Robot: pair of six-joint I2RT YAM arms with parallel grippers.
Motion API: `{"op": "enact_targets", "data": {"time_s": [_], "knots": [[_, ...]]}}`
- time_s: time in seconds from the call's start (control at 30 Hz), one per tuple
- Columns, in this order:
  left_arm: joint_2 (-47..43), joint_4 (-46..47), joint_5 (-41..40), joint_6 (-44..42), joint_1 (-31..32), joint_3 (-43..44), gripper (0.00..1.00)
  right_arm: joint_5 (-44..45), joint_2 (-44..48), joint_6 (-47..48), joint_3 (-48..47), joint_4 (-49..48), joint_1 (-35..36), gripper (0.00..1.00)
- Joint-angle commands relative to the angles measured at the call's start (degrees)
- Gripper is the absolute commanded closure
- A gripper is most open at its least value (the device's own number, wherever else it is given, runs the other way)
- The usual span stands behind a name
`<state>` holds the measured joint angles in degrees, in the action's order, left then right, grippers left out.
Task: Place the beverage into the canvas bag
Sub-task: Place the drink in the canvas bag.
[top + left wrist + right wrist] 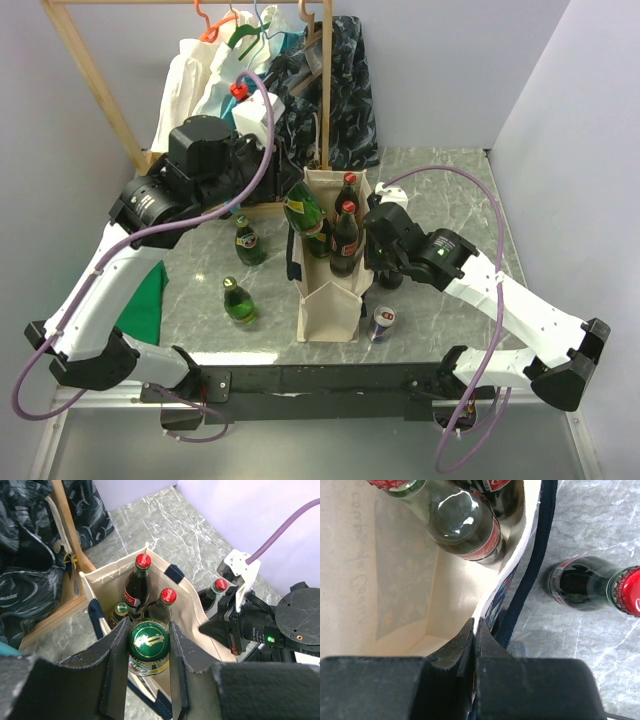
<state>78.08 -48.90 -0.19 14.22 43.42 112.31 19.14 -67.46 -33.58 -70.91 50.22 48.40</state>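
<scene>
The canvas bag (330,300) stands open at the table's middle, cream with navy trim. Two red-capped dark bottles (141,582) and a small green-capped one (120,611) stand inside it. My left gripper (148,628) is shut on a green glass bottle (148,647), the beverage, gripping it near its neck. That bottle (306,215) hangs tilted over the bag's left rim, base pointing down into the opening. My right gripper (476,626) is shut on the bag's right rim (492,592), pinching the fabric edge. In the top view the right gripper (372,236) sits against the bag's right side.
Two green bottles (248,241) (238,301) stand left of the bag. A can (382,323) stands by its front right corner, and a red-capped dark bottle (590,582) just outside the right wall. A green cloth (148,300) lies far left. A wooden rack (325,90) with hung fabrics stands behind.
</scene>
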Motion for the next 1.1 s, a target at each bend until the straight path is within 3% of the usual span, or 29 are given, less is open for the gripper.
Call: {"op": "enact_targets", "data": {"time_s": [0.0,0.6,0.83,1.07], "knots": [[-0.7,12.3,2.6,0.3,0.0,2.6,0.99,1.3,-0.2,0.0,0.2,-1.0,0.3,1.0],[-2.9,16.9,2.6,4.1,1.0,-12.6,0.99,1.4,-0.7,0.3,0.1,-0.8,0.3,1.0],[-3.6,20.0,0.3,5.4,1.4,-17.4,0.99,1.4,-1.1,0.6,-0.4,-0.6,0.3,1.0],[-3.5,20.9,-7.6,5.6,2.2,-19.0,0.99,1.5,-0.7,0.3,-0.1,-0.5,0.3,1.0]]}}
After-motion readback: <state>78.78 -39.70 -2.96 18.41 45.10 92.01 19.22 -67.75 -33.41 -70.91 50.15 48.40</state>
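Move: The green bottle hangs by its neck from the left hand, and the open canvas bag it is meant for has its middle about 8 cm right, 3 cm back and 33 cm below that hand. Inside, the small green bottle stands 3 cm ahead and 5 cm right, the near cola 1 cm ahead and 11 cm right, both some 35 cm down. From the right hand, the bag's middle lies level, 8 cm left and 11 cm below. The green bottle, still gripped by its neck, is carried to the right and then mostly down, about 12 cm in all, its bottom end going into the bag's mouth on the left side beside the near cola. The left hand tips down some 10 degrees and eases a little forward as the descent slows. The right hand stays in place, keeping its pinch on the bag's right rim. ##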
